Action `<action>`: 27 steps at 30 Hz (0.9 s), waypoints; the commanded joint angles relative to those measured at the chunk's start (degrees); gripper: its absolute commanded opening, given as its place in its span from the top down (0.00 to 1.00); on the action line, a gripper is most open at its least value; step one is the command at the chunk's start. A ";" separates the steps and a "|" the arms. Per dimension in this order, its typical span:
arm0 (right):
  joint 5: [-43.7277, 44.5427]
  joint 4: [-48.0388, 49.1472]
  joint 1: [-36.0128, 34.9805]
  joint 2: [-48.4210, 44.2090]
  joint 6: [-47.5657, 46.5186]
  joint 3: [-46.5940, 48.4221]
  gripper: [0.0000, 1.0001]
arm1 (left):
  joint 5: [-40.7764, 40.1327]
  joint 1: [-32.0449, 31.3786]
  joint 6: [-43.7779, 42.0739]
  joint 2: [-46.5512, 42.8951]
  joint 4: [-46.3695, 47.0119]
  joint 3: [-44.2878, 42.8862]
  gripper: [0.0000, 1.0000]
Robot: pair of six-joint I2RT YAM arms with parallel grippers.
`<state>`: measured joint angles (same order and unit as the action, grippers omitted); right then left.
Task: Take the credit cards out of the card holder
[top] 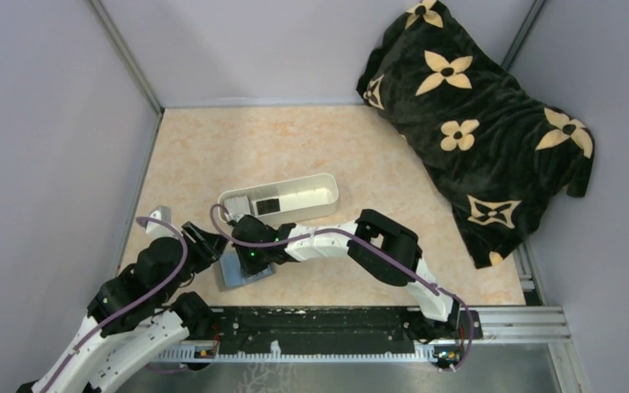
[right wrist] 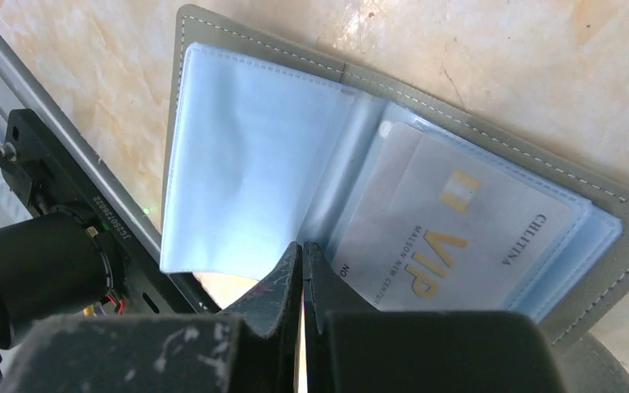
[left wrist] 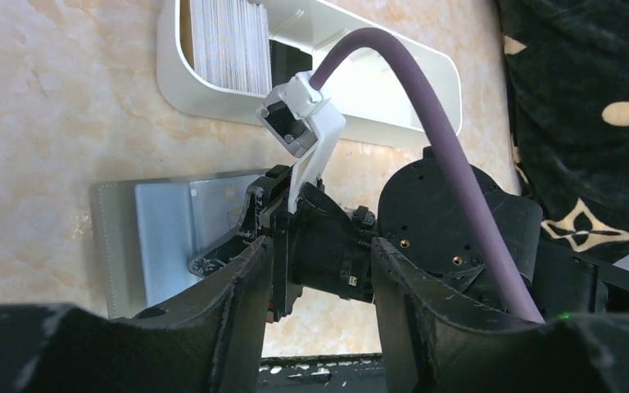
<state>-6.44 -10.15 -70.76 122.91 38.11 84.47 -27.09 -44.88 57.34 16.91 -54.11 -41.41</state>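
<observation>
The card holder (right wrist: 213, 49) lies open on the table, a grey wallet with blue-grey sleeves. A pale credit card (right wrist: 450, 237) marked VIP sits in its right-hand pocket. My right gripper (right wrist: 303, 247) is shut, its tips down at the fold by the sleeves' near edge, with nothing visibly between them. From above, this gripper (top: 251, 259) covers much of the card holder (top: 233, 277). My left gripper (left wrist: 319, 246) is open and empty, just left of the card holder (left wrist: 156, 237), facing the right wrist. Pale cards (left wrist: 229, 41) and a black card (top: 269, 203) lie in the white tray.
A long white tray (top: 315, 187) stands just behind the wallet. A black blanket (top: 475, 123) with cream flowers fills the back right corner. Grey walls close in the table on three sides. A metal rail (top: 508, 323) runs along the near edge.
</observation>
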 commanded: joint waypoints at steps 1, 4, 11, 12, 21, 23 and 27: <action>5.89 -4.50 -0.34 2.04 -2.03 1.62 1.00 | -2.67 -0.07 3.44 -0.56 -4.54 -1.20 0.45; 10.32 -4.85 -0.02 -0.71 -1.91 -1.59 1.00 | -2.40 -0.03 3.81 -0.79 -4.33 -0.65 0.45; 18.59 -8.29 1.42 -5.01 -0.09 -6.22 1.00 | -1.11 -0.10 1.64 0.31 0.58 1.44 0.44; 19.30 -8.38 1.52 -5.73 0.35 -6.99 1.00 | -0.36 -0.09 0.70 1.04 2.05 1.78 0.44; 21.75 -8.24 2.12 -9.12 2.32 -10.48 1.00 | 9.32 -0.09 -1.97 7.68 17.36 7.79 0.44; 20.94 -7.64 2.12 -9.08 2.45 -10.88 1.00 | 11.85 -0.10 -1.37 8.17 22.63 10.61 0.45; 20.11 -5.25 2.11 -10.86 3.08 -13.05 1.00 | 13.57 -0.07 3.77 10.69 28.67 15.95 0.50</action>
<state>11.14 -13.58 -69.58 114.43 40.93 74.63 -17.26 -44.88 56.62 25.69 -34.54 -29.10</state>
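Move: Just under the right hand's shut fingertips, about 1 cm down, is the open card holder, its middle some 2 cm ahead and level sideways; the empty page points left, the VIP card's page right. The white box is centred about 17 cm ahead and 7 cm to the right of that hand, with the black card in its tray about 15 cm ahead and 4 cm right. From the left hand, the holder is level ahead, some 6 cm right and 19 cm below. Keeping its shut fingertips on the card holder near the spine's back end, the right hand drags the holder right and forward over the table, about 8 cm in all, at even height, turning clockwise some 15 degrees and tilting slightly. Midway, the part-open left hand starts right and down towards the holder, about 6 cm across and 5 cm lower. ##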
